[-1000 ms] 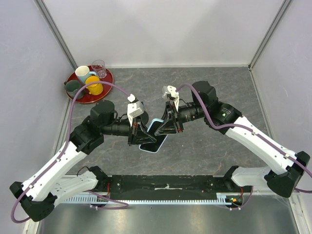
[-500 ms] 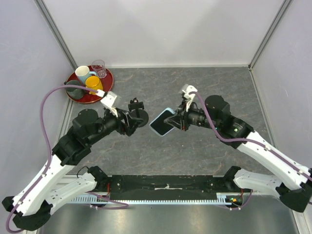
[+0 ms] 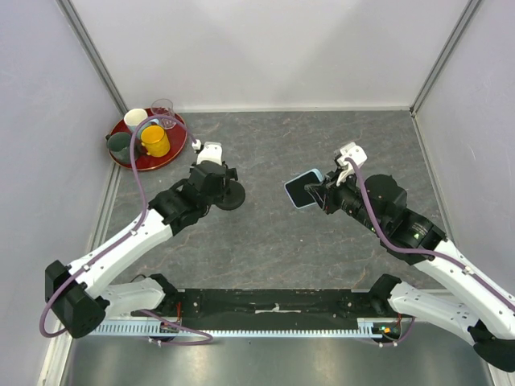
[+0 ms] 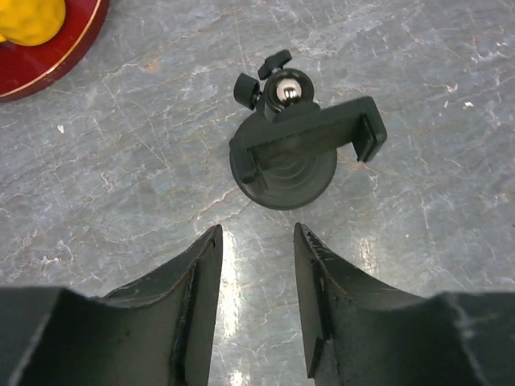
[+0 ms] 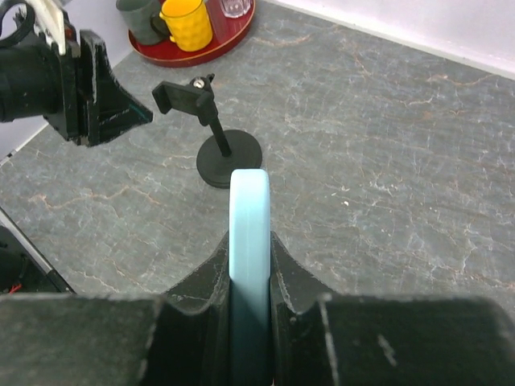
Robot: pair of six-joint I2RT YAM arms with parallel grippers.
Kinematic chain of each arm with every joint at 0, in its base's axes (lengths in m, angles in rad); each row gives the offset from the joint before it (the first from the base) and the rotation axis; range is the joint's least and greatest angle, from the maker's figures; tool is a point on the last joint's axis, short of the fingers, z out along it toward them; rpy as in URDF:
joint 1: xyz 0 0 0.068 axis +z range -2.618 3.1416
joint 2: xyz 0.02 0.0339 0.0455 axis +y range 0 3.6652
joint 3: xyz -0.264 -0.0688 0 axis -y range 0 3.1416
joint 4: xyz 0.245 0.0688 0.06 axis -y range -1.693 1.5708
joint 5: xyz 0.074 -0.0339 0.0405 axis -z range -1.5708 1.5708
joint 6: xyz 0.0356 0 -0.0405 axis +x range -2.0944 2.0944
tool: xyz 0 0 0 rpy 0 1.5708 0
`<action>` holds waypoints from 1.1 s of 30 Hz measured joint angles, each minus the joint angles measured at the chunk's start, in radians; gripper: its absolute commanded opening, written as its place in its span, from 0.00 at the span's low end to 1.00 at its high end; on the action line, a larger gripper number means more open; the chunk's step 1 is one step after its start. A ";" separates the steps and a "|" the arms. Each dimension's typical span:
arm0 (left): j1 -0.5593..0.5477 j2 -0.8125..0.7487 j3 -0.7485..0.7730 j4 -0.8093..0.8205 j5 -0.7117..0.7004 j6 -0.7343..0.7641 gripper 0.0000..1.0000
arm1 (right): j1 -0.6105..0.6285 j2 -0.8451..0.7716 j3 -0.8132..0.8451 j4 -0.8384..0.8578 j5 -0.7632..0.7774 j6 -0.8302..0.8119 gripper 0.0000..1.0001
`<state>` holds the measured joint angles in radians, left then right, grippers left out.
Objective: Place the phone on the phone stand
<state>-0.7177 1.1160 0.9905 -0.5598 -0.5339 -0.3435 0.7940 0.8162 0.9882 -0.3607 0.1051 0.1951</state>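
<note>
The phone (image 3: 303, 190), black screen with a light blue case, hangs above the table right of centre, gripped edge-on by my right gripper (image 3: 319, 194). In the right wrist view its blue edge (image 5: 249, 211) stands upright between the shut jaws of the right gripper (image 5: 249, 241). The black phone stand (image 3: 230, 195) sits left of centre with its cradle (image 4: 310, 133) empty above the round base (image 4: 283, 173). My left gripper (image 4: 256, 233) is open just short of that base, with only table between its fingers. From the right wrist, the stand (image 5: 211, 129) lies ahead and slightly left of the phone.
A red tray (image 3: 170, 155) at the back left carries a yellow cup (image 3: 155, 141), a white mug (image 3: 135, 121), a dark cup (image 3: 120, 145) and a glass (image 3: 163, 112). Grey walls close off the sides and the back.
My left gripper let go of the phone, opened, and swung back-left to the stand. My right gripper carried the phone rightward and away from the stand.
</note>
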 measured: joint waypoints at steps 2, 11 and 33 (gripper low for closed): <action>0.001 0.022 0.000 0.024 -0.025 0.000 0.45 | 0.000 0.000 -0.007 -0.009 0.000 0.000 0.00; 0.015 0.082 0.000 0.087 -0.068 0.000 0.43 | 0.000 -0.014 -0.032 -0.023 -0.003 -0.009 0.00; 0.059 0.133 0.004 0.187 -0.042 0.037 0.02 | 0.000 -0.033 -0.050 -0.023 -0.021 -0.016 0.00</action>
<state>-0.6586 1.2491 0.9947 -0.3733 -0.5762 -0.3069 0.7944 0.7830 0.9386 -0.3836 0.0841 0.1795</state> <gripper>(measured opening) 0.063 0.222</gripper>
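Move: The phone stand's holder sits about 5 cm ahead of the half-open left hand and 3 cm to its right, roughly 1 cm lower, its left end straight ahead. The stand's round base lies some 6 cm ahead, 3 cm right and 17 cm down; the yellow mug is about 23 cm ahead, 23 cm left and 14 cm down. From the right hand, still holding the phone, the holder is roughly 12 cm ahead, 28 cm left and 12 cm lower. The left end of the phone stand's holder is taken between the left fingertips: the left hand eases forward about 4.5 cm at nearly the same height, turning only slightly, and its fingers close from half open to almost shut, mostly late in the reach, pinching that end. Meanwhile the right hand sinks about 2 cm, keeping its grip on the phone. ##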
